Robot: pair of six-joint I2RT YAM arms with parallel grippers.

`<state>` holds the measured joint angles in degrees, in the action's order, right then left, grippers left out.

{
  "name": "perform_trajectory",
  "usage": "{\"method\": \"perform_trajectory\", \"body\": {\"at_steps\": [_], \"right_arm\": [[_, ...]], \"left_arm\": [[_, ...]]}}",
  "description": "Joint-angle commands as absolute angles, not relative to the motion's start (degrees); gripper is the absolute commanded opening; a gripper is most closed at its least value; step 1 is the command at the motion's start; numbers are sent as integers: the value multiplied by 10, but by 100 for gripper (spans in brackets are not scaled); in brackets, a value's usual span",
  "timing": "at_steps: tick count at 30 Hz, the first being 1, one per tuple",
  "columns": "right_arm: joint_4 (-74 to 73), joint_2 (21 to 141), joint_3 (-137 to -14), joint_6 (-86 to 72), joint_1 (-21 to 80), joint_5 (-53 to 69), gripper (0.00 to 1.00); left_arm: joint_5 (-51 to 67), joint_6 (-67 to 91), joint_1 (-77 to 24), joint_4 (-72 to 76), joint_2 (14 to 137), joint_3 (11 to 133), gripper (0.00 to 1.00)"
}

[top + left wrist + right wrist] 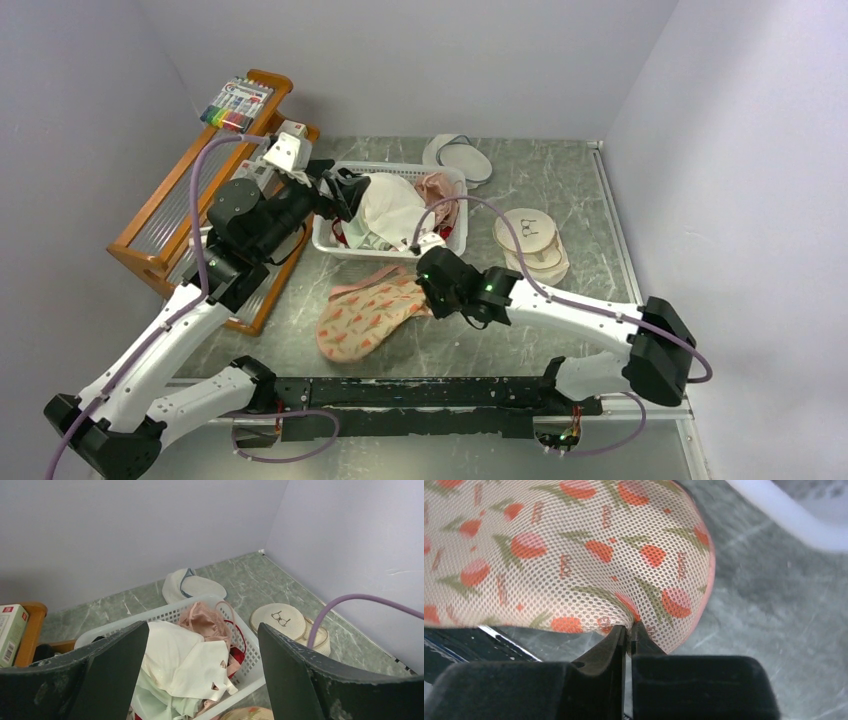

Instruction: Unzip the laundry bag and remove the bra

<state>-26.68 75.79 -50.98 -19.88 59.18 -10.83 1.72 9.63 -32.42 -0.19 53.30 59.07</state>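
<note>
The laundry bag, peach-pink mesh with orange-red flowers, lies on the table in front of the white basket. A pink-trimmed flap stands up at its far edge. My right gripper is at the bag's right end, shut on a pinch of its mesh, which fills the right wrist view above the gripper. My left gripper hangs open over the basket's left end, holding nothing; the bag's edge shows at the bottom of that view. The bra shows in the basket.
The basket holds white, pink and red garments. White round pouches lie right of it and behind it. A wooden rack with a marker pack stands left. Walls close in on the back and both sides.
</note>
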Motion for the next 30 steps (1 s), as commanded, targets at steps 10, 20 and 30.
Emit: {"method": "perform_trajectory", "body": {"at_steps": [10, 20, 30], "right_arm": [[-233, 628, -383, -418, 612, -109, 51], [-322, 536, -453, -376, 587, -228, 92], [-356, 439, -476, -355, 540, -327, 100]], "left_arm": [[104, 137, -321, -2, 605, 615, 100], [158, 117, -363, -12, 678, 635, 99], [260, 28, -401, 81, 707, 546, 90]]}}
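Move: The laundry bag, still pinched at its right end by the right hand, lies half folded with its middle about 14 cm to that hand's left, level with it front to back and some 4 cm lower. The basket's middle is roughly 22 cm ahead and 10 cm left of the hand; the cream bags lie about 15 cm ahead and 24 cm to its right. From the high left hand the bag's middle is about 8 cm back, 4 cm right and 33 cm down. The laundry bag's right end is drawn back and to the right and lowered by the right hand, about 5 cm back, which then opens wide, lets go and climbs some 13 cm while moving forward and farther right, turning clockwise. The open left hand comes to the right and down towards the bag, about 10 cm each way, also turning clockwise. ##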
